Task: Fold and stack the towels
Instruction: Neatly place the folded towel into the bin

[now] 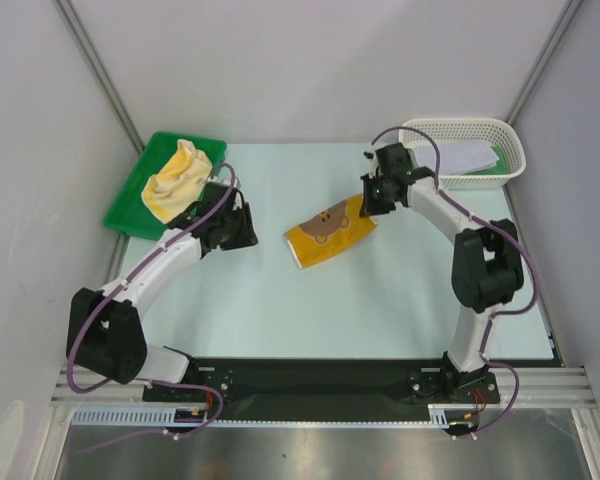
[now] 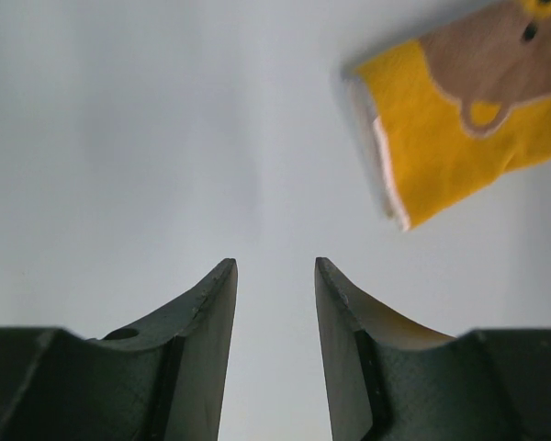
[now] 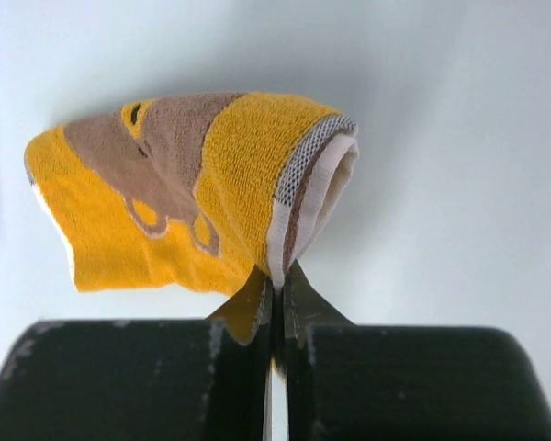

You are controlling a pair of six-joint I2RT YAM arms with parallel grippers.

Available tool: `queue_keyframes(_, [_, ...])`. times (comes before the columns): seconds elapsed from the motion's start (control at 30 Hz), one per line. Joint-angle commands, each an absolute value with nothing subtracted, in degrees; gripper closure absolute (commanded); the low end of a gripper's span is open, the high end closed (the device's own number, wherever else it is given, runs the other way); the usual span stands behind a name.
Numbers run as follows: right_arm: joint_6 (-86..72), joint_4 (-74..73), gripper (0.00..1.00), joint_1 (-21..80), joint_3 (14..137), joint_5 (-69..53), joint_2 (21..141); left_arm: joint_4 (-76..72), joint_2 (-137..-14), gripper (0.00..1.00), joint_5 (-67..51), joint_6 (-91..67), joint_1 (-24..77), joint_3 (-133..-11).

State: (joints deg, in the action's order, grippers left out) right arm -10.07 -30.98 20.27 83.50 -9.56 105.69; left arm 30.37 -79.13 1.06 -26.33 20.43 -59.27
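A folded yellow towel (image 1: 330, 232) printed with a brown bear lies in the middle of the table. My right gripper (image 1: 370, 208) is shut on its right end. In the right wrist view the fingertips (image 3: 277, 280) pinch the white-edged fold of that towel (image 3: 184, 184), and the end is lifted. My left gripper (image 1: 248, 228) hovers left of the towel, open and empty. Its wrist view shows bare table between the fingers (image 2: 275, 266) and the towel's corner (image 2: 468, 119) at the upper right. A pale yellow towel (image 1: 178, 180) lies crumpled on the green tray.
The green tray (image 1: 130, 215) sits at the far left edge of the table, just behind my left arm. A white mesh basket (image 1: 510, 150) stands at the far right corner with a pale towel (image 1: 475, 160) inside it.
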Motion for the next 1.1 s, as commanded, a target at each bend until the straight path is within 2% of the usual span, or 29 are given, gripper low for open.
queue_keyframes(0.0, [-3.79,-38.40,1.00,16.09,95.25,-10.11,110.99,30.76,-81.65,0.55,-1.84,-24.35,20.13,-59.85])
queue_keyframes(0.13, [-0.88,-41.48,1.00,11.52,106.77,-10.11,116.97,29.62,-83.14,0.56,-6.50,-24.08,20.13,-59.76])
queue_keyframes(0.53, [3.69,-48.77,1.00,-2.54,141.46,-11.25,137.01,29.35,-85.95,0.55,-9.05,-23.29,20.13,-60.82])
queue_keyframes(1.07, [4.22,-36.48,1.00,-13.88,143.61,-12.13,139.57,30.32,-86.84,0.56,-9.23,-22.24,20.13,-61.96])
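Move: Some 23 cm ahead of the right hand and 28 cm to its right stands the white bin, its middle roughly 6 cm lower. In it the folded lavender towel lies flat, about 22 cm ahead and 26 cm right of the hand. The yellow bear towel already hangs from this hand, its middle some 5 cm back and 10 cm left. For the left hand the bin is about 32 cm forward and 61 cm to the right. Swinging right and forward to the white bin, the right hand keeps the bear towel's right end pinched: mostly forward at first, then bending until the last stretch runs almost wholly right, roughly 28 cm right and 20 cm forward, rising about 5 cm. The wrist turns some 20 degrees clockwise and tips up. The open left hand sinks about 4 cm, easing right. ##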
